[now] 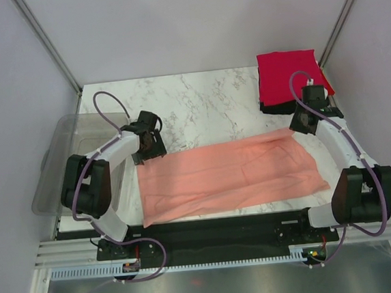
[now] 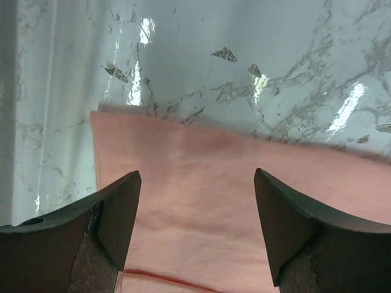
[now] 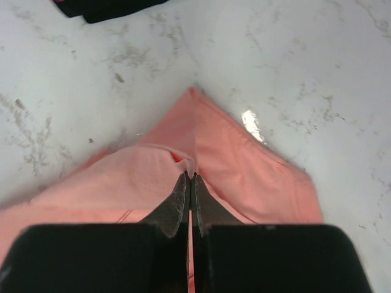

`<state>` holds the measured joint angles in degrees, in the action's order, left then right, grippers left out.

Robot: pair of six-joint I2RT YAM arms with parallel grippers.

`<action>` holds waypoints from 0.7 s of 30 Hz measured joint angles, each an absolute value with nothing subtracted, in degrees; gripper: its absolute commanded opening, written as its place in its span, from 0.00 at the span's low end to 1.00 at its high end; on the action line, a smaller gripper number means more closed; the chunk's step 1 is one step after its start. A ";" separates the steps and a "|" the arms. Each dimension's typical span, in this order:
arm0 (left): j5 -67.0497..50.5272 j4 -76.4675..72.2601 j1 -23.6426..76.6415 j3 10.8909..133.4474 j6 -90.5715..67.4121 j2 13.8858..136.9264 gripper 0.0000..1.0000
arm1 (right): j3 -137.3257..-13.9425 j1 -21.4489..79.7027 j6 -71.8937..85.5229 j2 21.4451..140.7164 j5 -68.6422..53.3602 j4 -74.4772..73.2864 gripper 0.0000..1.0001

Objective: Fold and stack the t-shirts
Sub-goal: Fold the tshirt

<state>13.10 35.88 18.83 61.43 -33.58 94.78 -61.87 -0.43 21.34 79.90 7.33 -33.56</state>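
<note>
A salmon-pink t-shirt [image 1: 232,174] lies spread flat as a long rectangle across the front of the marble table. My left gripper [image 1: 148,154] hovers over its far left corner. In the left wrist view that gripper [image 2: 197,174] is open, its jaws wide apart with the pink cloth [image 2: 201,152] lying flat below them. My right gripper [image 1: 296,125] is at the shirt's far right corner. The right wrist view shows it [image 3: 190,176] shut on a pinched ridge of the pink cloth [image 3: 244,165]. A folded red t-shirt [image 1: 289,76] rests on a black one [image 1: 278,107] at the back right.
A grey see-through plastic tub [image 1: 66,158] stands on the table's left end, beside the left arm. Bare marble [image 1: 205,104] lies behind the pink shirt. The black shirt's edge [image 3: 104,7] shows just beyond the right gripper.
</note>
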 measured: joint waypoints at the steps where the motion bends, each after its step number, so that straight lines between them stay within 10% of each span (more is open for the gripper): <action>1: 13.13 35.62 18.87 61.80 -33.74 95.96 0.81 | -61.21 -1.96 21.78 79.75 7.25 -33.45 0.00; 21: 13.72 37.30 24.01 80.79 -37.63 114.76 0.80 | -76.27 -13.58 27.68 94.89 -5.06 -27.92 0.00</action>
<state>13.72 37.30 24.01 80.79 -37.63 114.76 -76.27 -13.58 27.68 94.89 -5.06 -27.92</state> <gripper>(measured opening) 0.796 0.010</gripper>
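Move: My left hand is wide open about 3 cm above the t-shirt, over a patch just inside its far left corner; that patch lies roughly 2 cm back and 2 cm to the right. The clear bin's middle is some 23 cm to the left, level with this hand. My right hand already holds a raised pinch of the shirt and takes it towards the red-and-black stack, about 19 cm ahead, 3 cm to the right and 10 cm below; the shirt's near right corner lies roughly 20 cm back and 12 cm right on the table. I lower my left hand about 3 cm, easing back and right, press its open fingertips onto the shirt's far left part, then drag that cloth right and forward. Meanwhile my right hand, fingers still shut on its pinch, swings right and then some 8 cm forward towards the stack, turning clockwise about 10 degrees as its fingers tip farther outward. ##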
